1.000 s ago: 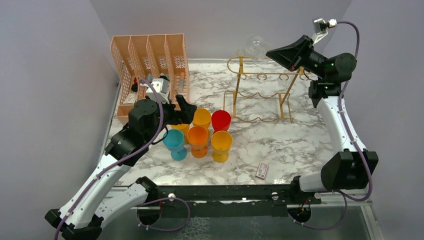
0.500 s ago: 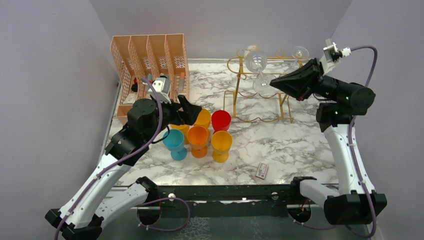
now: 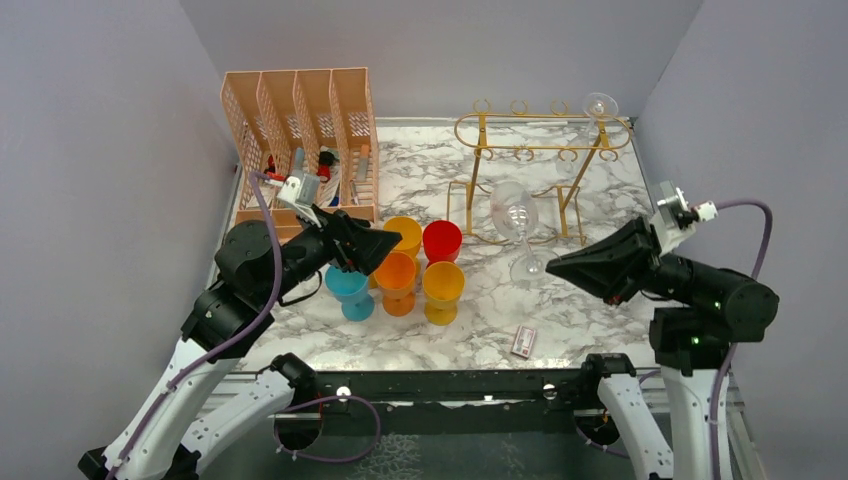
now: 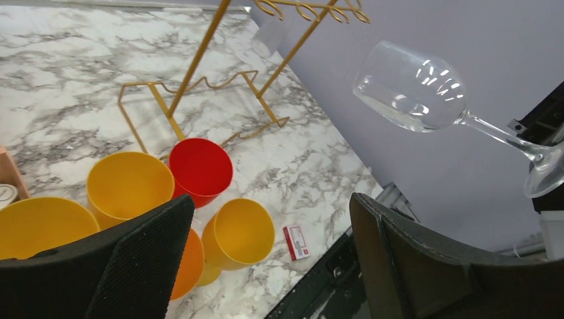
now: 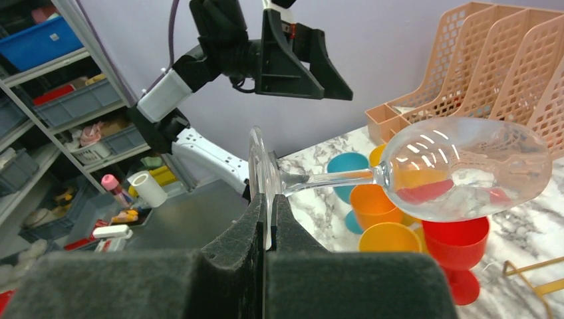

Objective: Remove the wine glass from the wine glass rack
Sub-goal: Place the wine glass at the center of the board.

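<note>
A clear wine glass (image 3: 514, 211) hangs in the air in front of the gold wire wine glass rack (image 3: 545, 147), well apart from it. My right gripper (image 3: 551, 266) is shut on the edge of its round foot. In the right wrist view the gripper (image 5: 267, 219) pinches the foot and the wine glass (image 5: 465, 166) lies sideways, bowl to the right. The left wrist view shows the wine glass (image 4: 416, 90) at the upper right and the rack (image 4: 219, 73) beyond. My left gripper (image 3: 393, 243) is open above the coloured cups, and nothing sits inside the gripper (image 4: 273, 256).
A second glass (image 3: 600, 104) hangs at the rack's right end. Several plastic cups, among them teal (image 3: 348, 282), orange (image 3: 396, 275) and red (image 3: 442, 240), stand left of centre. A peach lattice organiser (image 3: 300, 120) fills the back left. A small red-and-white box (image 3: 524, 342) lies near the front edge.
My right arm has drawn the wine glass off the rack and carried it forward and down toward the near side. The left arm has kept its open gripper over the cups.
</note>
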You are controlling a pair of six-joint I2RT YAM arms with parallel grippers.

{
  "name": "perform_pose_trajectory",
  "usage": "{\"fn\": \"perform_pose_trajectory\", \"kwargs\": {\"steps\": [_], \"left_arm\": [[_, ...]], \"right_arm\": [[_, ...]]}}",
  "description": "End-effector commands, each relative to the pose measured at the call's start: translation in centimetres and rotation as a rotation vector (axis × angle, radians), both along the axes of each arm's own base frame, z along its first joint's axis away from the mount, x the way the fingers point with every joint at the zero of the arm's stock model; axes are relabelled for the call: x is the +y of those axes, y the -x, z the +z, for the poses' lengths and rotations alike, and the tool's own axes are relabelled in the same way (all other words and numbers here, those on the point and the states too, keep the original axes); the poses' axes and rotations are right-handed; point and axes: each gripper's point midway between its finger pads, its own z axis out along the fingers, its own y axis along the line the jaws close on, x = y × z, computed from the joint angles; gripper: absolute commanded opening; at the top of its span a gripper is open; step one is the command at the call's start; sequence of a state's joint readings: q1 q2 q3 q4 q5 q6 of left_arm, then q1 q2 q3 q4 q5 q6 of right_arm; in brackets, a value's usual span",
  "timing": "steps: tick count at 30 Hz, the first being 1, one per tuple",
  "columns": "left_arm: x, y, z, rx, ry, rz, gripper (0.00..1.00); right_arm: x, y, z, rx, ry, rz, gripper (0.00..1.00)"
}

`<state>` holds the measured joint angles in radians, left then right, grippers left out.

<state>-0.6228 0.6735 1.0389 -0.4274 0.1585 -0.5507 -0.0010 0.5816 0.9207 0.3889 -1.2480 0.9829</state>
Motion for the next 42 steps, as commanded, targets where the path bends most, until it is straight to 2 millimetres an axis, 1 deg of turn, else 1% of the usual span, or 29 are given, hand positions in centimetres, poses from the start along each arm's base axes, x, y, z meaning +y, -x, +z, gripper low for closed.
{"fn": "perform_pose_trajectory", "kwargs": {"steps": [1, 5, 8, 11, 16, 19, 21, 22, 24, 27, 29, 30, 32, 34, 37, 40, 42], "left_arm": [[-2.0, 2.4, -0.5, 0.035, 0.013, -0.179, 0.91], [-3.4, 3.0, -0.9, 0.047, 0.003, -0.280, 0.91], [-4.5, 3.3, -0.7, 0.045, 0.022, -0.348, 0.90], [-5.3, 3.4, 0.0, 0.027, 0.053, -0.391, 0.87], [-7.4, 3.9, 0.8, 0.021, 0.080, -0.442, 0.83], [-10.0, 5.5, 0.9, 0.000, 0.091, -0.473, 0.83], [-12.1, 6.6, 0.3, -0.003, 0.076, -0.493, 0.83], [-13.2, 7.2, -0.2, -0.002, 0.063, -0.506, 0.81], [-14.7, 7.7, -0.7, -0.016, 0.052, -0.495, 0.79], [-16.0, 8.0, -0.4, -0.053, 0.097, -0.478, 0.79], [-16.8, 7.7, -1.0, -0.050, 0.087, -0.476, 0.79], [-17.3, 7.4, -1.7, -0.043, 0.072, -0.471, 0.79], [-18.0, 6.6, -2.4, -0.027, 0.057, -0.441, 0.79], [-18.4, 6.1, -3.0, -0.010, 0.063, -0.415, 0.79], [-18.8, 5.9, -2.5, -0.026, 0.136, -0.404, 0.76], [-19.3, 5.5, -2.5, -0.026, 0.135, -0.395, 0.71], [-20.0, 5.7, -2.6, -0.025, 0.139, -0.421, 0.68]], "right_arm": [[-0.4, 0.8, -1.5, 0.107, -0.007, -0.099, 0.01], [-0.9, 1.0, -3.4, 0.207, 0.001, -0.191, 0.01], [-1.3, 0.1, -5.5, 0.305, -0.004, -0.254, 0.01], [-1.7, -1.1, -7.4, 0.382, -0.004, -0.299, 0.01], [-1.7, -2.6, -9.6, 0.469, -0.015, -0.309, 0.01], [-1.7, -3.1, -10.7, 0.505, -0.010, -0.301, 0.01], [-1.7, -3.4, -11.5, 0.523, -0.006, -0.301, 0.01], [-1.6, -3.4, -11.8, 0.532, -0.006, -0.300, 0.01], [-1.5, -3.3, -12.3, 0.541, -0.001, -0.281, 0.01], [-1.3, -2.9, -13.0, 0.555, 0.013, -0.254, 0.01], [-1.3, -2.7, -13.1, 0.549, 0.016, -0.255, 0.01], [-1.3, -2.6, -13.1, 0.543, 0.016, -0.252, 0.01], [-1.2, -2.2, -13.1, 0.532, 0.018, -0.231, 0.01], [-1.0, -2.1, -13.4, 0.538, 0.017, -0.213, 0.01], [-1.0, -2.2, -13.9, 0.549, 0.020, -0.204, 0.01], [-0.8, -2.0, -14.0, 0.541, 0.024, -0.183, 0.01], [-0.8, -2.0, -14.0, 0.539, 0.023, -0.168, 0.01]]}}
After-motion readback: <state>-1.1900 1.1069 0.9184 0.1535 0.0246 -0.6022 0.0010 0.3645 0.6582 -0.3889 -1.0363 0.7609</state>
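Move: The wine glass, held out by its foot in the shut right fingers, has its middle about 21 cm to the left hand's right, 1 cm ahead and 7 cm higher. From that hand the near yellow cup stands some 10 cm right, 2 cm ahead, the red cup 10 cm right, 11 cm ahead, both about 27 cm below. The open left gripper is about 25 cm left of the right hand, 9 cm ahead and 7 cm below. Down about 15 cm goes the right hand, still pinching the glass's foot and tipping the bowl some 35 degrees downward. The empty left hand sweeps about 19 cm right, over the near cups towards the foot; it first draws back, then comes partly forward again, sinking a little. It swings clockwise, eases back slightly and narrows its still-open fingers. ##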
